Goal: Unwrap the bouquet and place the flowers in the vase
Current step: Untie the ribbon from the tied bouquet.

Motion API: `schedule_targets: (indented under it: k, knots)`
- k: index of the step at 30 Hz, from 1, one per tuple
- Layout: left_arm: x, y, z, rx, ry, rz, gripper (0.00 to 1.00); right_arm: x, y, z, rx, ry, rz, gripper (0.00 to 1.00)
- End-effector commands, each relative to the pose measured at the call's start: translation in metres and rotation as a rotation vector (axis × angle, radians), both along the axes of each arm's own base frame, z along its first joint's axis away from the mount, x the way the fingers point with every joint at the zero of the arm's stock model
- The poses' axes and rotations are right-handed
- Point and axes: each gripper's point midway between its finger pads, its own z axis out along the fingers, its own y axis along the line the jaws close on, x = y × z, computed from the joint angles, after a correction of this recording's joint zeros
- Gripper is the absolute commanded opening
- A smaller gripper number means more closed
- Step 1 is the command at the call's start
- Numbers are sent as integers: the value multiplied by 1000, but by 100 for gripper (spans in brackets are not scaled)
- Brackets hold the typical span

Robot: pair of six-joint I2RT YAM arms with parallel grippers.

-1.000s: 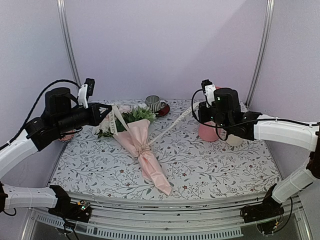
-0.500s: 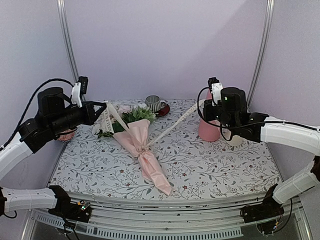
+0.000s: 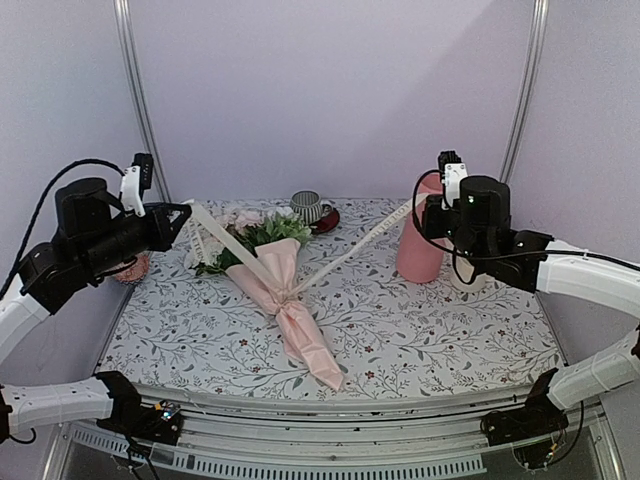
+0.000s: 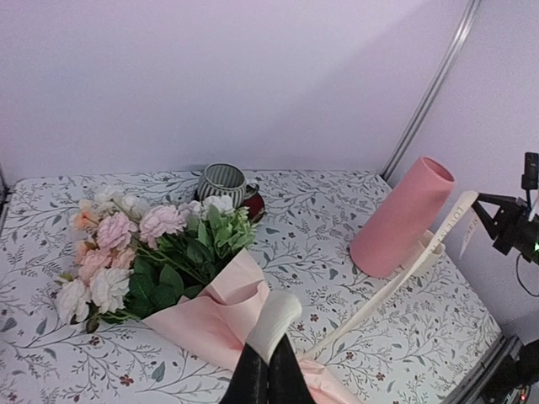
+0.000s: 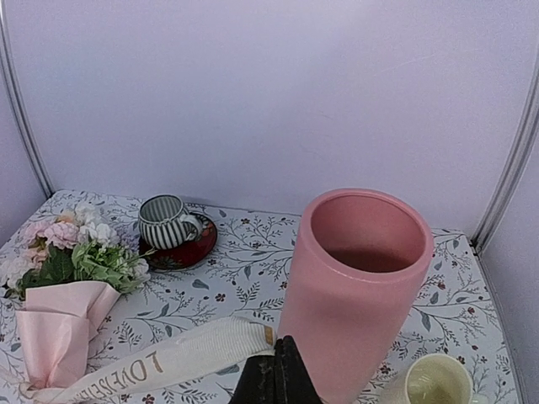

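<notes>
The bouquet (image 3: 268,262) lies on the table, flower heads (image 4: 114,240) toward the back left, its pale pink paper (image 3: 305,345) pointing to the front. A cream ribbon (image 3: 345,250) runs taut from the knot at the paper's waist out to both sides in a V. My left gripper (image 3: 186,211) is raised left of the flowers and shut on one ribbon end (image 4: 282,320). My right gripper (image 3: 420,207) is shut on the other, lettered end (image 5: 168,364), just in front of the upright pink vase (image 5: 358,286). The vase (image 3: 418,245) stands at the right.
A striped mug (image 3: 307,206) on a red saucer (image 5: 181,251) stands at the back, middle. A short cream cup (image 5: 438,383) sits beside the vase on its right. A small pinkish object (image 3: 135,268) lies under my left arm. Walls close in on three sides.
Both grippers have drawn apart and upward, the left to the left, the right to the right, pulling the ribbon ends longer and tighter. The vase now shows past my right arm.
</notes>
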Motion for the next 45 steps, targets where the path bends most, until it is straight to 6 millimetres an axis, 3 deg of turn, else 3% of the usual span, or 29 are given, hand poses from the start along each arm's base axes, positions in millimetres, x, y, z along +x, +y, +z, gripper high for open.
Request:
schedule_targets:
  k: [1,5,16,17,18,21,23,26,34,37,40,45]
  knots:
    - [-2,41,4,3,-2,191,0,-3,-21,13,60,-47,-88,2]
    - [-8,67,-3,-31,-11,313,0,-5,-29,11,79,-52,-126,2]
    - [-26,113,-11,-125,-35,512,0,-8,-61,4,132,-62,-303,3]
    - [-28,116,-13,-135,-36,528,4,-7,-60,2,134,-60,-303,6]
    - [-29,120,-15,-146,-36,546,15,-7,-59,1,133,-57,-301,14]
    - [-36,143,-20,-202,-24,675,62,-5,-56,1,130,-54,-290,57]
    - [-52,176,-33,-240,17,861,78,-6,-59,1,124,-56,-302,77]
    - [-78,211,-36,-325,2,1043,86,-11,-76,3,115,-64,-391,90]
    - [-101,234,-9,-394,-132,1071,86,-26,-117,10,183,-104,-575,95]
    - [-100,230,4,-383,-178,1012,86,-29,-123,12,201,-116,-593,95]
    - [-85,200,24,-351,-254,813,84,-29,-120,17,239,-128,-553,95]
    - [-55,138,19,-263,-255,526,83,-16,-68,17,186,-108,-243,93]
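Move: The ribbon's knot on the wrapped bouquet is about 5 cm ahead of the left hand, 14 cm to its right and 31 cm below; from the right hand it is some 5 cm back, 27 cm left and 27 cm below. The flower heads are roughly 20 cm straight ahead of the left hand. The pink vase is about 7 cm ahead of the right hand and 4 cm to its right, the white cup about 5 cm ahead and 14 cm to its right. Still pinching the two ribbon ends, the hands draw apart, away from the knot, the left about 10 cm leftward and the right about 5 cm rightward; then both open wide and let go. The left sweeps on to some 22 cm left, also drawing back and turning counter-clockwise, then eases slightly back right; the right drifts a further 6 cm right, turning clockwise. ##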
